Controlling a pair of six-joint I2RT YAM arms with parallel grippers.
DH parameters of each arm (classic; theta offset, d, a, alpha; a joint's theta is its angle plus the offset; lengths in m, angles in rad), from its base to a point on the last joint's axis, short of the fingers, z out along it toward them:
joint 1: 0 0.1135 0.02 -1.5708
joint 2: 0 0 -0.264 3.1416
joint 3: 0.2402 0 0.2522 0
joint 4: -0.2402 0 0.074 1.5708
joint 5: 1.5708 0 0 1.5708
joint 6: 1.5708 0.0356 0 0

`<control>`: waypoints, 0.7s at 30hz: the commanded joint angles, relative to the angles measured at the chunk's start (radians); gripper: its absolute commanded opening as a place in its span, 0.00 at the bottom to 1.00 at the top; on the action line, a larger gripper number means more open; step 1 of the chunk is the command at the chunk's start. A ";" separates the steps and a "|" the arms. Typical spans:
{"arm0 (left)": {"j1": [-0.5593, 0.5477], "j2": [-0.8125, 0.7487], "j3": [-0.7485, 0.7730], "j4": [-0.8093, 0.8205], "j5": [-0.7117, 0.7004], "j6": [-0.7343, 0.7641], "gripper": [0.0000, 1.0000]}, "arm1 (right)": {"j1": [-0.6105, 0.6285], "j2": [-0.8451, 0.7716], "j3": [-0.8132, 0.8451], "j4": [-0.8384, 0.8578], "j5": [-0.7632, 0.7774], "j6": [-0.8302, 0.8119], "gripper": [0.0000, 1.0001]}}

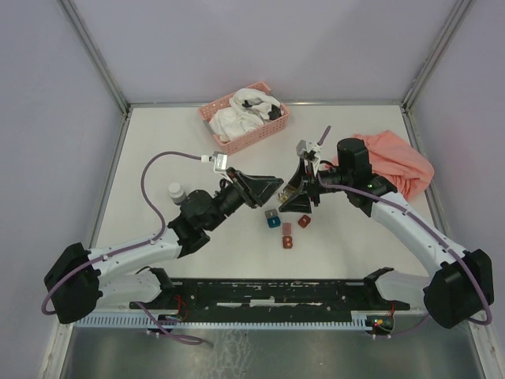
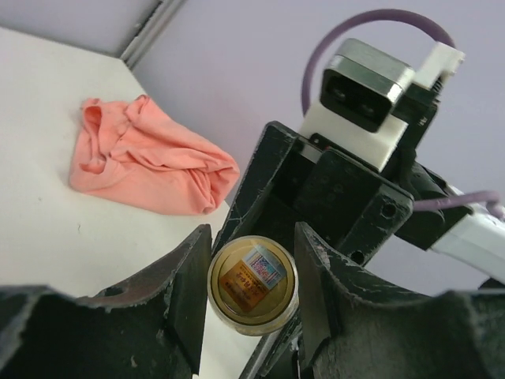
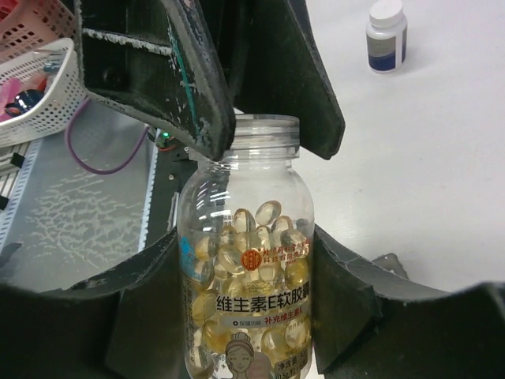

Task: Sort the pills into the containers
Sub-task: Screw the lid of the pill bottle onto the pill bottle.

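A clear jar (image 3: 248,268) full of yellowish pills hangs above the table between both grippers. My right gripper (image 3: 245,237) is shut on its labelled body. My left gripper (image 2: 252,229) is shut on the jar's clear lid, one of its fingers (image 3: 197,87) reaching in from above in the right wrist view. The jar's round end (image 2: 252,284) faces the left wrist camera. In the top view the left gripper (image 1: 272,188) and right gripper (image 1: 298,197) meet tip to tip and mostly hide the jar. Below them sit the containers: grey (image 1: 271,212), teal (image 1: 274,223), pale pink and two dark red (image 1: 288,242) (image 1: 304,221).
A pink slatted basket (image 1: 245,118) holding white cloths stands at the back. A salmon cloth (image 1: 390,162) (image 2: 146,158) lies at the right. A small white-capped bottle (image 1: 177,192) (image 3: 387,35) stands left of the left arm. A black rail (image 1: 276,296) runs along the near edge.
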 commanded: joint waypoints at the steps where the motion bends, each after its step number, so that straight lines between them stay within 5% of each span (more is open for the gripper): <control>1: 0.042 -0.011 0.026 0.148 0.343 0.127 0.03 | -0.009 0.004 0.004 0.100 -0.117 0.109 0.02; 6: 0.051 -0.020 0.033 0.131 0.281 0.101 0.13 | -0.009 -0.002 0.002 0.100 -0.123 0.103 0.02; 10: 0.057 -0.053 0.012 0.128 0.189 0.050 0.42 | -0.008 -0.004 0.004 0.093 -0.125 0.089 0.02; 12: 0.058 -0.078 0.004 0.110 0.140 0.029 0.69 | -0.009 -0.008 0.007 0.078 -0.124 0.076 0.02; 14: 0.059 -0.108 -0.004 0.075 0.086 0.014 0.84 | -0.008 -0.010 0.010 0.068 -0.125 0.066 0.02; 21: 0.059 -0.231 -0.050 -0.045 -0.058 0.029 0.99 | -0.008 -0.024 0.017 0.021 -0.111 0.011 0.02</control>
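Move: The left fingers are already on the lid at the bottle's mouth, its middle only about 1 cm ahead and 1 cm right of that hand's point, at its height. The bottle body, held by the right fingers, sits some 3 cm right, 3 cm back and 5 cm below the left hand. On the table some 25 cm below it, the grey box is about 2 cm back and 1 cm left, the teal box 4 cm back. From the right hand the lid lies about 3 cm ahead, 3 cm left and 5 cm up. Back and up by a centimetre or so at first, the left hand still gripping the lid and turning it roughly 10 degrees, fingers tipping up and swinging clockwise, while the right hand shifts along slightly and keeps hold of the bottle. Then the left fingers spread from half to nearly full opening, let go of the lid and pull away up and to the left, some 5 cm. ##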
